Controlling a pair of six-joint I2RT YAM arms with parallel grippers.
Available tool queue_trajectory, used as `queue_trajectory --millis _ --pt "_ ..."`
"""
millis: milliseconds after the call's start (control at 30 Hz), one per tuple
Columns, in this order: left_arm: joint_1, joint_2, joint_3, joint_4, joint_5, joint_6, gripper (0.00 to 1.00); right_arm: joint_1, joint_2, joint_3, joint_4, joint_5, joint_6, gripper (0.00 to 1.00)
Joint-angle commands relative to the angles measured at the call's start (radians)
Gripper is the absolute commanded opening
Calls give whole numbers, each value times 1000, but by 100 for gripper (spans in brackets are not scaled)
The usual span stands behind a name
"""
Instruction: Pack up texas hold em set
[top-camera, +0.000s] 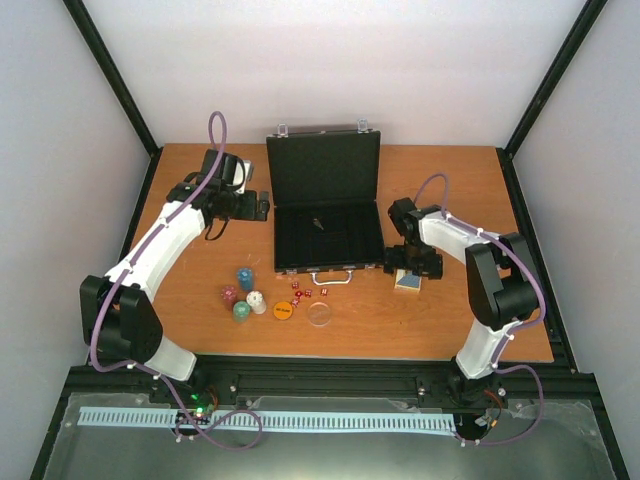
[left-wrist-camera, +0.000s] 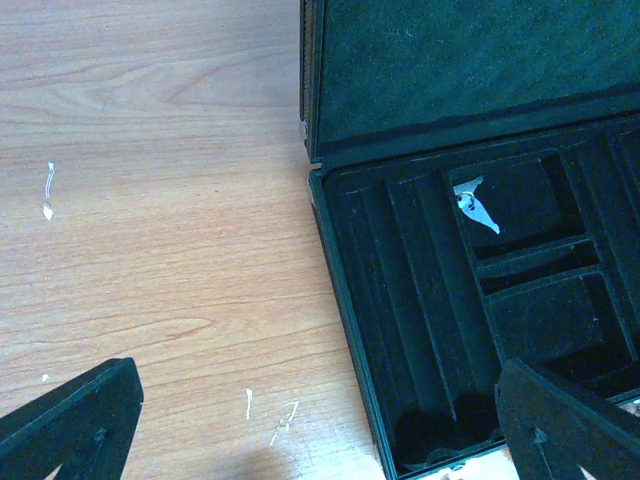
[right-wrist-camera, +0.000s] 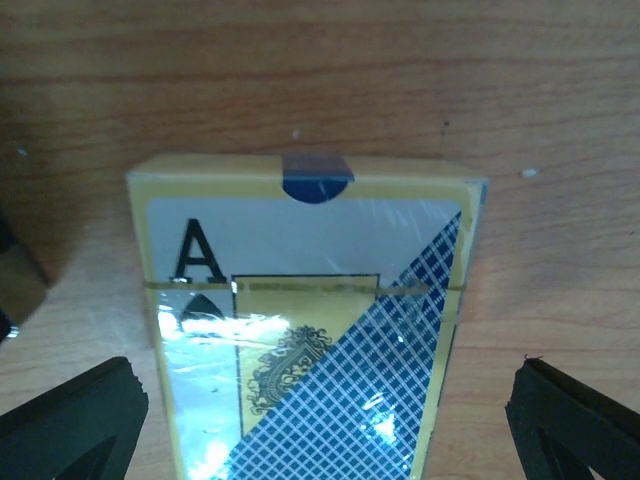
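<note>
The black briefcase (top-camera: 326, 215) lies open at the table's middle, its lid upright and its felt tray (left-wrist-camera: 470, 290) holding only a small silver item (left-wrist-camera: 476, 204). My left gripper (top-camera: 255, 208) hangs open at the case's left edge, its fingers (left-wrist-camera: 70, 415) straddling that edge. My right gripper (top-camera: 408, 266) stands open over the blue-yellow card deck (right-wrist-camera: 305, 320), which lies flat on the table between the fingers (right-wrist-camera: 575, 425), untouched. Chip stacks (top-camera: 243, 295), red dice (top-camera: 303, 293), an orange disc (top-camera: 282, 310) and a clear disc (top-camera: 320, 314) sit in front of the case.
The wooden table (top-camera: 200, 330) ends at a black rail along the near side. White walls and black frame posts close in the back and both sides. Bare wood lies left of the case (left-wrist-camera: 150, 200).
</note>
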Motion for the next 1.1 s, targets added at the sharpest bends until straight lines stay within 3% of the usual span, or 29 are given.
queue_trajectory --millis 0,300,467,633,833,933,1067 --pt "-3 -25 -6 -10 -4 8 100 2 5 -36 34 1 -3 100" --pt "-3 -28 -6 -12 -18 11 100 -4 5 -113 149 -28 -68 99" --pt "-3 -33 -13 -12 -26 8 100 -10 7 -140 178 -24 -91 86" --pt "-3 -36 -21 -11 -39 8 100 -11 7 -166 179 -15 -93 81" --pt "-3 -36 -25 -11 -48 6 100 -13 1 -182 162 29 -77 65" --pt "-4 -35 -24 -10 -50 7 100 -23 0 -170 143 57 -60 51" --pt "-3 -36 -22 -13 -53 12 100 -36 -19 -127 86 118 -26 48"
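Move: The card deck lies flat almost straight below the right hand, its middle about 2 cm down and perhaps 1 cm to the left. The open case's tray is centred some 20 cm left of the hand and 11 cm ahead; the red dice lie roughly 27 cm left and 6 cm back, the clear ring 22 cm left and 12 cm back. From the left hand the deck is about 34 cm right, 8 cm back and 19 cm down. The right fingers come to pinch the card deck by its two long sides, closing from wide open to about two-thirds and stopping there on the deck. Before they close, the hand sinks about 1.5 cm around the deck, easing back just under 1 cm, then forward again by about as much, with the wrist tilting and turning some 5 degrees. ##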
